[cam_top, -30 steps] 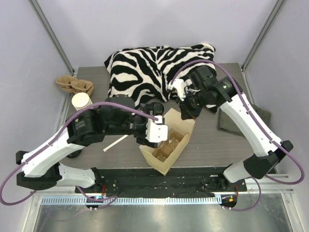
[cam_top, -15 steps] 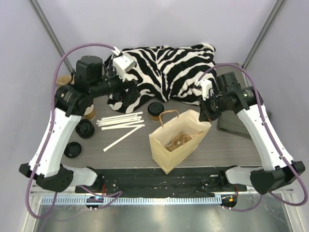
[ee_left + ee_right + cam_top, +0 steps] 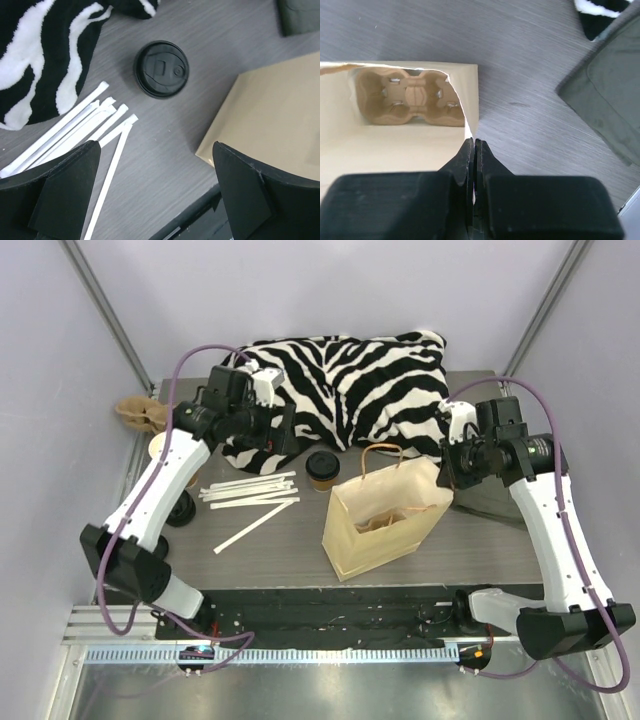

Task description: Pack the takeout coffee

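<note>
The takeout coffee point(image 3: 322, 468), a brown paper cup under a black lid point(image 3: 161, 68), stands on the table between the zebra cloth and the paper bag point(image 3: 385, 515). My left gripper point(image 3: 277, 436) hovers open and empty to the cup's left, over the cloth's edge; in the left wrist view its fingers point(image 3: 65, 195) frame bare table below the cup. My right gripper point(image 3: 473, 143) is shut on the bag's right rim point(image 3: 447, 468), holding the mouth open. A cardboard cup carrier point(image 3: 410, 97) lies inside the bag.
A zebra-print cloth point(image 3: 340, 380) fills the back. White wrapped straws point(image 3: 250, 492) lie left of the bag. A stack of lidless cups point(image 3: 167, 450), loose black lids point(image 3: 178, 508) and another carrier point(image 3: 150, 415) sit at the left. A dark folded cloth point(image 3: 490, 495) lies at the right.
My left arm swung from over the bag back to the left rear and its jaws opened wider. My right arm drew the bag's rim rightward. The lidded cup came into view.
</note>
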Available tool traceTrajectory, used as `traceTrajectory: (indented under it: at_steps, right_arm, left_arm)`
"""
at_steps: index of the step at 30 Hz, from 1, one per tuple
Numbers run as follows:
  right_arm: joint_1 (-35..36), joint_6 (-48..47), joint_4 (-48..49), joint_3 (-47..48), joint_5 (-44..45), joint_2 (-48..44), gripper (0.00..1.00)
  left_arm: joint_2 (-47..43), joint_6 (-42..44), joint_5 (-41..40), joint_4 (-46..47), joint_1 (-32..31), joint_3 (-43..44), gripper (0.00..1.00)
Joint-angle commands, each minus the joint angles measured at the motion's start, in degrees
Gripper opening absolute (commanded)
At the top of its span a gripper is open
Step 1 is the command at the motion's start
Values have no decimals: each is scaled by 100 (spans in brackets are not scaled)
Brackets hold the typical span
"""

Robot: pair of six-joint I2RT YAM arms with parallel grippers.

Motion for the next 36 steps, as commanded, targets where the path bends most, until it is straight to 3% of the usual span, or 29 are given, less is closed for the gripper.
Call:
traceTrajectory:
  at_steps: [1,7,13,36]
  right_arm:
    - [-266,173,232,-355,169,-257,1]
    - [-372,288,285,-576,319,-557,1]
    - [-372,191,197,-488,652,-539,1]
    - [-372,-20,-102,-215,661,-565,1]
  left_arm:
    - [548,-258,-567,778,-157,328,100]
    - [1637,471,-1315,454,-930,1057,100]
    - [2358,683,-1254,375,-1168,1374,99]
    - [2878,1377,-1527,550,-1494,1348,95]
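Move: The lidded coffee cup stands about 6 cm ahead of the open left hand, some 11 cm to its right and 19 cm below. The white straws lie roughly 17 cm to the left of the cup and 2 cm nearer. The paper bag's middle is about 13 cm to the right of the cup and 13 cm nearer. From the right hand, shut on the bag's rim, the cup is about 12 cm ahead, 27 cm left and 20 cm below; the bag's middle is 14 cm left, 2 cm back, 12 cm below. The lidded cup is what the left hand comes down on: it drops about 12 cm and goes 10 cm right, with 5 cm forward made mostly at the start, easing almost to a stop just above the lid. Its wrist turns some 25 degrees so the wide-open fingers point more steeply down. The right hand keeps its pinch on the bag's rim and draws it about 3 cm right. ##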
